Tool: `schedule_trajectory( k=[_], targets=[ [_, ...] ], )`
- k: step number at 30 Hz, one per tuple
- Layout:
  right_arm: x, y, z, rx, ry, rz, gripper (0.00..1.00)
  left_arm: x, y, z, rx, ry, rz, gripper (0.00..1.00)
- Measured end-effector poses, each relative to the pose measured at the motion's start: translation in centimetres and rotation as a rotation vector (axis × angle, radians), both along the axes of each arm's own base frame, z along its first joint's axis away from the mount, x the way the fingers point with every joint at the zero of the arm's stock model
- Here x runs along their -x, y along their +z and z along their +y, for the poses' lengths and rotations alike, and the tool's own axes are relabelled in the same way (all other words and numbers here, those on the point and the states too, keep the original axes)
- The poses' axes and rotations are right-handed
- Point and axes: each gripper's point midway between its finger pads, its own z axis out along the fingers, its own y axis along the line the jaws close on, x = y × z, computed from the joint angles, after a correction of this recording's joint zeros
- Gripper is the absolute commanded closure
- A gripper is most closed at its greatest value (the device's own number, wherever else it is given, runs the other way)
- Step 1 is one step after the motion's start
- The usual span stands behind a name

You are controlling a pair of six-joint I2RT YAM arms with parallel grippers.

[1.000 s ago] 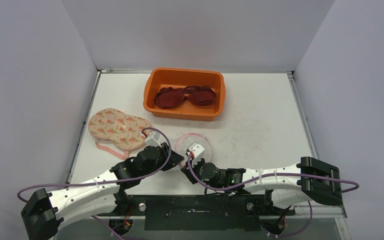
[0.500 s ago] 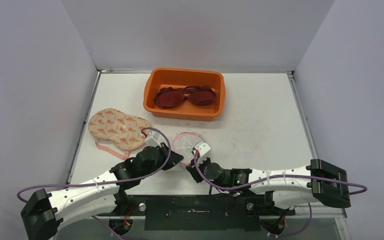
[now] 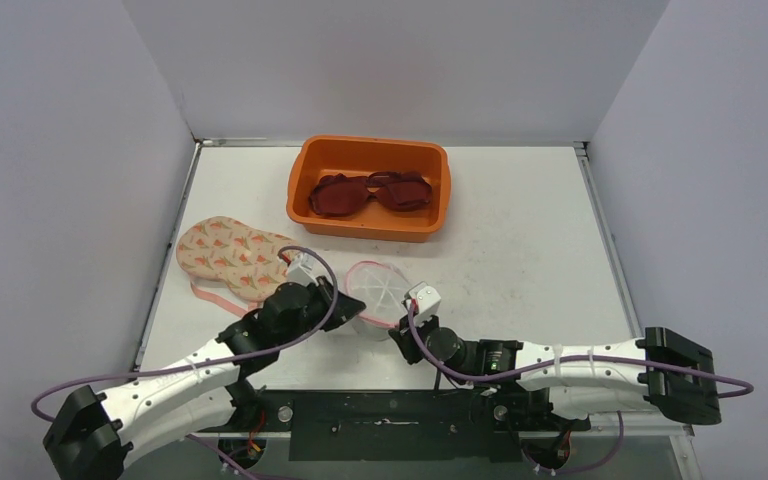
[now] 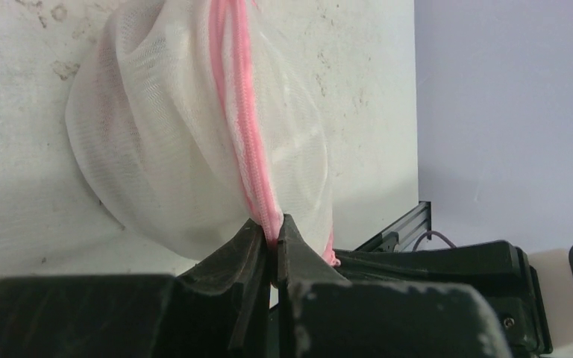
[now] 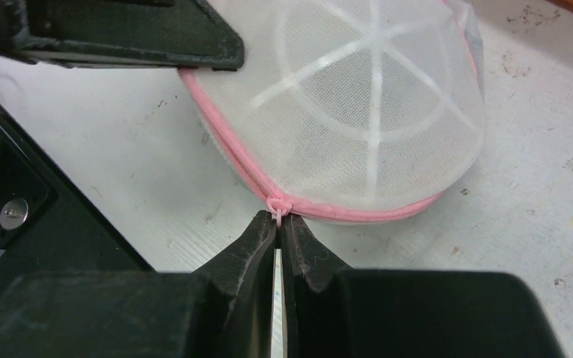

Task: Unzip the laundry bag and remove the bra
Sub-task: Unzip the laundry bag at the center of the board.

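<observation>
The laundry bag (image 3: 375,287) is a white mesh dome with a pink zipper (image 4: 231,89), lying near the table's front edge between both arms. My left gripper (image 3: 348,317) (image 4: 272,227) is shut on the bag's pink zipper seam at its left end. In the right wrist view the bag (image 5: 373,112) lies just ahead. My right gripper (image 3: 398,331) (image 5: 278,218) is shut on the small pink zipper pull (image 5: 277,204) at the bag's near rim. The zipper looks closed on both sides of the pull. No bra can be seen in the bag; nothing shows through the mesh.
An orange bin (image 3: 305,180) at the back centre holds a dark red two-cup garment (image 3: 370,192). A peach patterned two-cup garment (image 3: 232,255) with a pink strap lies left of the bag, close to my left arm. The metal rail (image 3: 390,415) runs along the near edge.
My left gripper has closed on the bag's zipper seam and moved forward slightly. My right gripper has slid to the right along the bag's rim with the pull in it. The bag has been pulled out of round.
</observation>
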Motion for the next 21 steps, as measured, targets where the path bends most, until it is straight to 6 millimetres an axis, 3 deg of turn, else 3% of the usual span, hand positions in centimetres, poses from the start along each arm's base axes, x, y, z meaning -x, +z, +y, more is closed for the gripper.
schedule_trajectory(
  k=[6,12,13,17,20,21],
  targets=[
    [0.0,0.7,0.2,-0.007,0.019,-0.025,0.95,-2.6,-0.8,0.1,0.020,-0.052,0.038,1.00],
    [0.0,0.4,0.4,0.007,0.035,-0.034,0.95,-4.6,-0.1,-2.2,0.008,-0.150,0.038,1.00],
    [0.0,0.3,0.4,0.011,0.037,-0.035,0.95,-4.8,0.1,-2.5,0.010,-0.165,0.032,0.94],
    [0.2,-0.1,0.9,0.014,0.054,-0.030,0.95,-4.8,0.3,-2.6,0.007,-0.179,0.013,0.39],
    [0.5,-0.3,1.3,0.011,0.071,-0.026,0.95,-4.1,0.9,-1.5,0.006,-0.157,-0.004,0.19],
    [0.6,-0.3,1.4,0.010,0.076,-0.024,0.95,-3.8,1.1,-1.1,0.006,-0.147,-0.011,0.16]
  ],
)
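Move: The right hand already grips the zip pull, with the slider about 1 cm ahead and 1 cm to its left. From the left hand, which already pinches the laundry bag's pink zip edge, the slider is about 4 cm back, 5 cm right and slightly lower; the bag's middle is some 3 cm ahead, 3 cm right and 4 cm below. The orange bin lies roughly 27 cm ahead of the left hand, the patterned pad about 27 cm left and 11 cm ahead, both lower. Still pinching the pink zip edge, the left fingers carry it forward about 5 cm, away from the zip pull in the right fingers, veering some 2.5 cm right late on with a 10-degree clockwise turn. They then open wide and let go, easing back and left a little over 1 cm. The right hand keeps the pull pinched, bobbing slightly up and down, then drifting about 1.5 cm left. ##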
